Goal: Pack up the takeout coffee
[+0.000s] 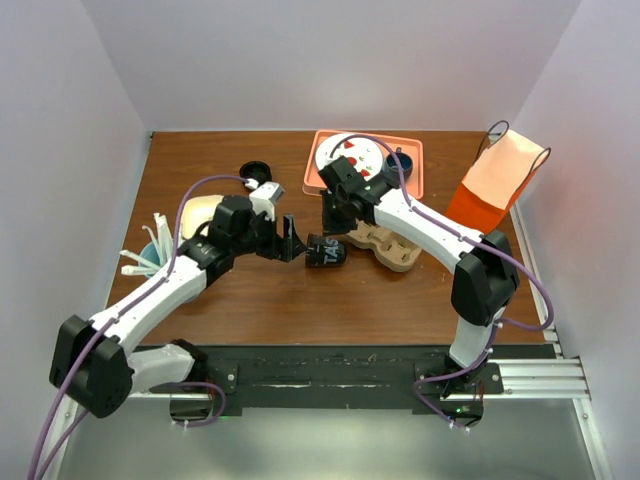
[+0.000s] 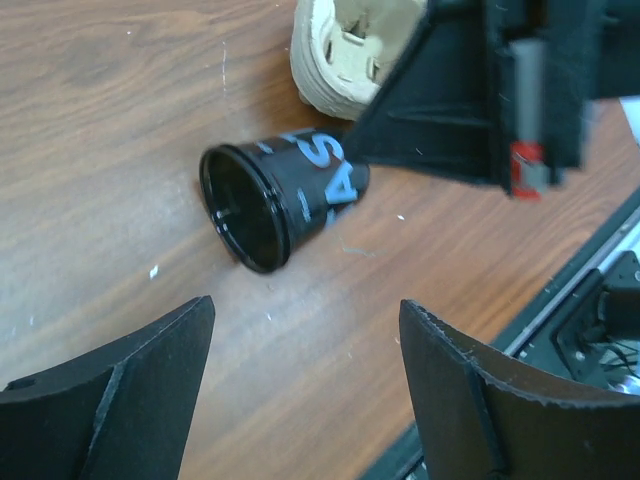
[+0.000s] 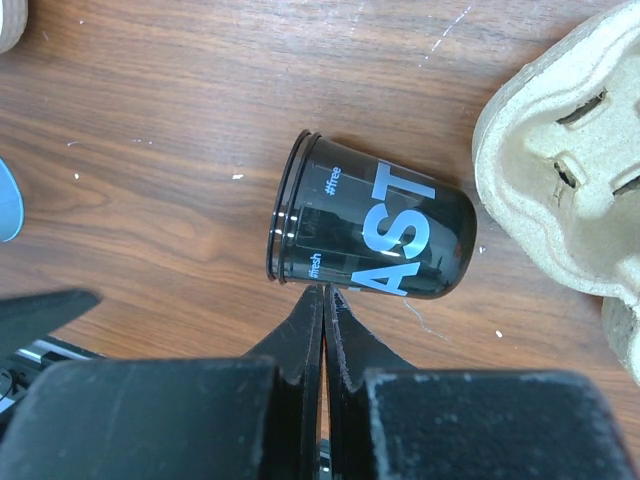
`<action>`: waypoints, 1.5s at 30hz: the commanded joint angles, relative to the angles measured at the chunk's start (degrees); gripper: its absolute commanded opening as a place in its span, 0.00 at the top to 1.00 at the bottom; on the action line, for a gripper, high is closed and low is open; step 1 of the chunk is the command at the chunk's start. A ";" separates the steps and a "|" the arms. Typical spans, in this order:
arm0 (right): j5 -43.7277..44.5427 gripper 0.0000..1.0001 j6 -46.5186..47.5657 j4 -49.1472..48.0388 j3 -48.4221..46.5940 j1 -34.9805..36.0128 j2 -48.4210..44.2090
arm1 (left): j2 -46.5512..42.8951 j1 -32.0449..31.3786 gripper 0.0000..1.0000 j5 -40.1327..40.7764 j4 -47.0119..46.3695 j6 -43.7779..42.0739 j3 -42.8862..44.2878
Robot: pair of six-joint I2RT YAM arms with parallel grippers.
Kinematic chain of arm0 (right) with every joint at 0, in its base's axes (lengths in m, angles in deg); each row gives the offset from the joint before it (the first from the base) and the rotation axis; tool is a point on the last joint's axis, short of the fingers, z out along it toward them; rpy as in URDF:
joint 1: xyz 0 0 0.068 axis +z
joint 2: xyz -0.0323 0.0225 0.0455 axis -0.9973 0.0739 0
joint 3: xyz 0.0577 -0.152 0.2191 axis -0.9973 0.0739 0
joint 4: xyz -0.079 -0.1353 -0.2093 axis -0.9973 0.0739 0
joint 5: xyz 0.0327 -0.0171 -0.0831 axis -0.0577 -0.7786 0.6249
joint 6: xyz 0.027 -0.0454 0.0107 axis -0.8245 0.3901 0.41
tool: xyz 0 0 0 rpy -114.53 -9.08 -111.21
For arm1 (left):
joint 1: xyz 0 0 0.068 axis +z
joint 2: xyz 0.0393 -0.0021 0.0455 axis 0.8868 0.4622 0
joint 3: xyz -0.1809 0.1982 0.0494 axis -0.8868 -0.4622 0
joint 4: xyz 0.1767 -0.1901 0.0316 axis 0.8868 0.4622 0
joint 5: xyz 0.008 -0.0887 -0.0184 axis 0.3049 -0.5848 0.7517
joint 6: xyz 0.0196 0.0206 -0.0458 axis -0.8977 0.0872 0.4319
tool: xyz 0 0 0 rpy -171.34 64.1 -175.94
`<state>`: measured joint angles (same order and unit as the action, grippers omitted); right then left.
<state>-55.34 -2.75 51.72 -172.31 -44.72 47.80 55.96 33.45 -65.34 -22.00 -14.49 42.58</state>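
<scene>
The takeout coffee (image 1: 325,252) is a black cup with pale blue lettering, lying on its side on the wooden table. Its wide rimmed end (image 2: 240,215) faces my left gripper (image 2: 305,330), which is open a short way from it and holds nothing. My right gripper (image 3: 325,292) is shut, its fingertips in the air above the cup. From above, the left gripper (image 1: 290,240) is to the cup's left and the right gripper (image 1: 330,228) is just beyond it.
A beige pulp cup carrier (image 1: 385,245) lies right next to the cup's base. A pink tray (image 1: 410,150) with a white plate is at the back, an orange bag (image 1: 495,185) at the right. A black ring (image 1: 255,170) and a blue holder with white utensils (image 1: 150,255) are at the left.
</scene>
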 commanded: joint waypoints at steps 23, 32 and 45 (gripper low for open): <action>1.67 0.95 2.10 0.79 3.09 0.01 -1.57 | 17.89 3.44 0.61 -16.62 -17.35 0.31 -0.47; 1.67 0.96 2.54 0.43 4.41 0.10 0.45 | 18.60 3.70 0.65 -17.41 -18.84 3.21 -2.57; 0.53 0.97 1.76 -2.64 10.82 0.10 0.19 | 17.64 4.49 0.65 -19.34 -17.96 5.76 -4.33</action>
<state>-54.86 -1.13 51.52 -162.81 -44.75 47.89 74.72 37.61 -82.72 -38.05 -10.29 39.00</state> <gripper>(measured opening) 0.037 0.347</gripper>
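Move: The black coffee cup lies on its side, mouth facing left, about 7 cm to the right of the open left gripper, 5 cm ahead of it and 11 cm below. From the shut right gripper the cup is roughly 3 cm ahead, 3 cm to the left and 10 cm down. The pulp carrier's middle is some 15 cm to the right of the cup and 2 cm farther out; the pink tray's is 25 cm beyond the cup, 9 cm to its right. Bring the left gripper down about 7 cm and some 3 cm to the right, to the lying cup's mouth, tipping the fingers downward and closing them to under half their opening, tips at the rim. Lower the right gripper 6 cm, mostly late, easing it back and right about 3 cm each, still shut, until its tips come onto the cup's side near the base. ##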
